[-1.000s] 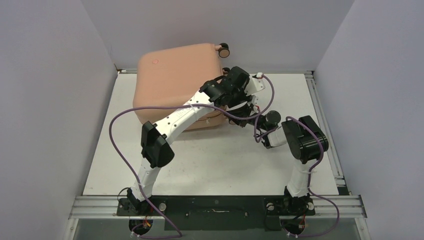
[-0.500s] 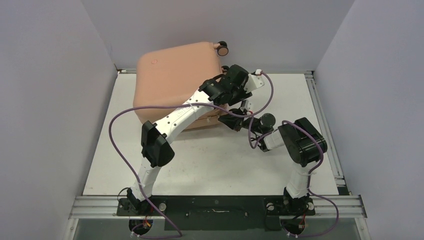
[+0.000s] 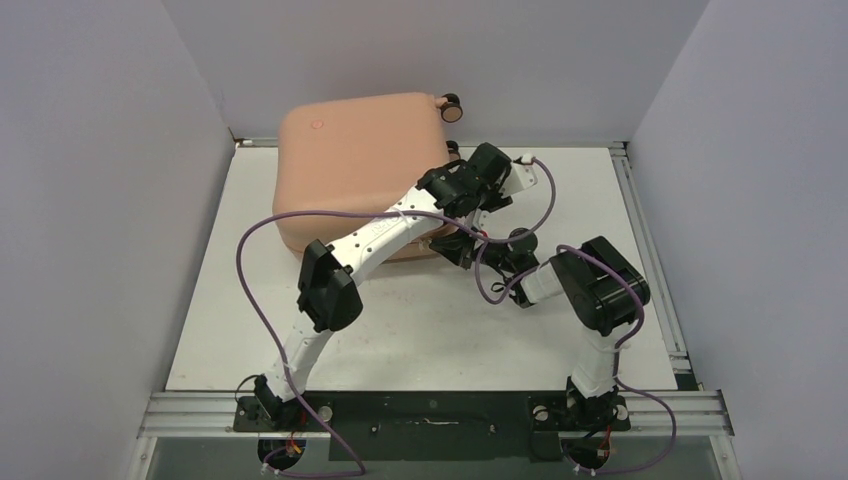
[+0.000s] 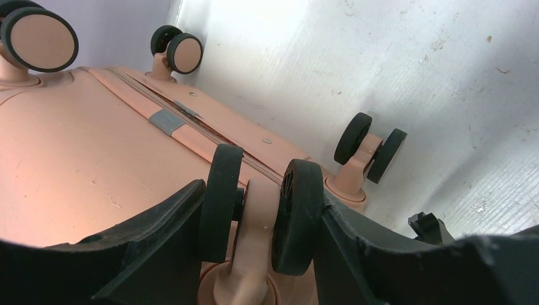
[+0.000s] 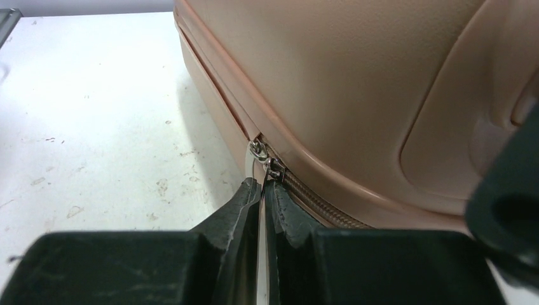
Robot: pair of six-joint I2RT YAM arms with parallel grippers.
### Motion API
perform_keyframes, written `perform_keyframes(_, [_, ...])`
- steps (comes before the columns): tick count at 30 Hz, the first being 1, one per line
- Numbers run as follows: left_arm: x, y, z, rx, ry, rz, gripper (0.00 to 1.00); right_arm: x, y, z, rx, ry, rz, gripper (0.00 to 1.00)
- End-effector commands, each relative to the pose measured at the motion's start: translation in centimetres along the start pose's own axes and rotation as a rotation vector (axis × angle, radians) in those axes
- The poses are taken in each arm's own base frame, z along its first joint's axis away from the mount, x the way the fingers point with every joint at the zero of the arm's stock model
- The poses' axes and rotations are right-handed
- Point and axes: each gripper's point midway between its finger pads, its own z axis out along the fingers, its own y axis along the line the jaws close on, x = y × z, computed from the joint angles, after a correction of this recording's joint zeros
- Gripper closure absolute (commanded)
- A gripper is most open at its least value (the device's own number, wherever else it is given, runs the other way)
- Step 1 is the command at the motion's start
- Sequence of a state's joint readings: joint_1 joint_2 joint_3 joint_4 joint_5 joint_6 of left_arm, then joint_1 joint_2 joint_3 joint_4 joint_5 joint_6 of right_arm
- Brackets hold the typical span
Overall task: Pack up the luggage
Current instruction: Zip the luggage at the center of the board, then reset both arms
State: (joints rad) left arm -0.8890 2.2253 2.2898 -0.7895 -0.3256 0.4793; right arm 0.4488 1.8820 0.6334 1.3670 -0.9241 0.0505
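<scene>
The peach-pink luggage (image 3: 355, 160) lies closed at the back left of the table, with its wheels to the right. My left gripper (image 3: 462, 187) is shut on one double wheel (image 4: 257, 216) of the luggage; both black tyres sit between the fingers. My right gripper (image 3: 452, 243) is at the luggage's near right corner, shut on the thin metal zipper pull (image 5: 259, 162) at the zip seam (image 5: 305, 190). The luggage's shell fills the upper right of the right wrist view (image 5: 356, 76).
Grey walls stand close on the left, back and right. Other luggage wheels show in the left wrist view (image 4: 365, 147) and one at the back (image 3: 450, 106). The white table (image 3: 450, 320) has a metal rail (image 3: 650, 250) along its right edge.
The luggage has turned and shifted slightly right with the left gripper on its wheel. The right gripper has moved left along the luggage's near edge to the corner.
</scene>
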Motion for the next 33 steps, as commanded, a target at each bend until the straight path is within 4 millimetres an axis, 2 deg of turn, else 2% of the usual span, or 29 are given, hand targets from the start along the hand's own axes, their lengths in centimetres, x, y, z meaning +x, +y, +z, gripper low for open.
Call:
perform_keyframes(1, [-13.6, 9.7, -9.4, -0.285, -0.533, -0.367, 1.0, -4.7, 3.4, 2.6, -0.157, -0.111, -0.14, 0.95])
perform_keyframes(6, [-14.6, 8.3, -10.0, -0.275, -0.547, -0.355, 1.0, -6.4, 2.6, 0.7, -0.154, -0.105, -0.157, 0.95])
perform_keyframes(9, [-15.8, 6.2, -10.6, -0.248, -0.565, -0.34, 1.0, -6.9, 2.1, -1.1, -0.138, -0.053, -0.195, 0.95])
perform_keyframes(10, [-16.3, 5.4, -10.8, -0.237, -0.573, -0.337, 1.0, -6.0, 2.2, -1.6, -0.145, -0.015, -0.191, 0.95])
perform_keyframes(12, [-17.2, 3.7, -11.2, -0.216, -0.585, -0.322, 1.0, -5.5, 2.7, -2.5, -0.148, 0.036, -0.22, 0.95])
perform_keyframes(13, [-17.5, 2.9, -11.2, -0.206, -0.586, -0.314, 1.0, -5.2, 3.0, -3.0, -0.156, 0.064, -0.242, 0.9])
perform_keyframes(14, [-17.7, 2.1, -11.3, -0.195, -0.585, -0.308, 1.0, -3.9, 3.5, -3.7, -0.168, 0.128, -0.219, 0.77])
perform_keyframes(15, [-17.8, 1.3, -11.3, -0.183, -0.581, -0.301, 1.0, -4.0, 3.7, -4.0, -0.179, 0.143, -0.276, 0.6])
perform_keyframes(17, [-17.5, -0.2, -10.9, -0.162, -0.56, -0.286, 1.0, -2.6, 5.0, -5.6, -0.225, 0.222, -0.306, 0.14])
perform_keyframes(18, [-17.2, -0.9, -10.6, -0.151, -0.547, -0.279, 1.0, -2.0, 5.6, -6.4, -0.263, 0.262, -0.35, 0.02])
perform_keyframes(19, [-16.9, -1.4, -10.4, -0.142, -0.534, -0.273, 1.0, -1.3, 6.1, -7.3, -0.307, 0.308, -0.386, 0.09])
perform_keyframes(21, [-16.2, -2.7, -9.7, -0.119, -0.507, -0.258, 1.0, 0.0, 7.4, -9.5, -0.407, 0.386, -0.455, 0.1])
perform_keyframes(24, [-15.7, -3.9, -9.6, -0.088, -0.491, -0.246, 1.0, 0.7, 8.8, -12.3, -0.53, 0.47, -0.541, 0.1])
perform_keyframes(27, [-15.9, -5.0, -10.1, -0.057, -0.495, -0.234, 1.0, 0.6, 10.6, -15.1, -0.642, 0.537, -0.51, 0.1])
perform_keyframes(30, [-16.1, -6.5, -10.8, -0.024, -0.498, -0.215, 1.0, 0.6, 13.4, -17.7, -0.785, 0.566, -0.438, 0.1])
perform_keyframes(33, [-16.2, -8.4, -11.9, 0.02, -0.497, -0.185, 1.0, 0.4, 16.0, -19.5, -0.893, 0.548, -0.383, 0.1])
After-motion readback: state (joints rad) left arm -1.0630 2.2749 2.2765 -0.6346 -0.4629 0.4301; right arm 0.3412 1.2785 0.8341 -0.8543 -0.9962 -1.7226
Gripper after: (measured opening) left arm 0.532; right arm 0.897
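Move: Between the right fingers sits the zipper pull, practically at the hand point, on the luggage's near side. The luggage's middle lies about 13 cm ahead of that hand and 13 cm to its left, near its height; the wheel in the left hand's grip is some 8 cm ahead, 11 cm to the right and 8 cm higher. From the left hand, the zipper pull lies about 8 cm back, 11 cm left and 8 cm below. Hauling on the pinched upper wheel, the left hand drags the luggage about 7 cm to the right and some 5 cm back, its grip unchanged. The right hand drifts a few centimetres right and back with shut fingers, then opens wide, lets go of the zipper pull and swings clear, back and right by over 10 cm each way, its fingertips tipping down and turning back. ##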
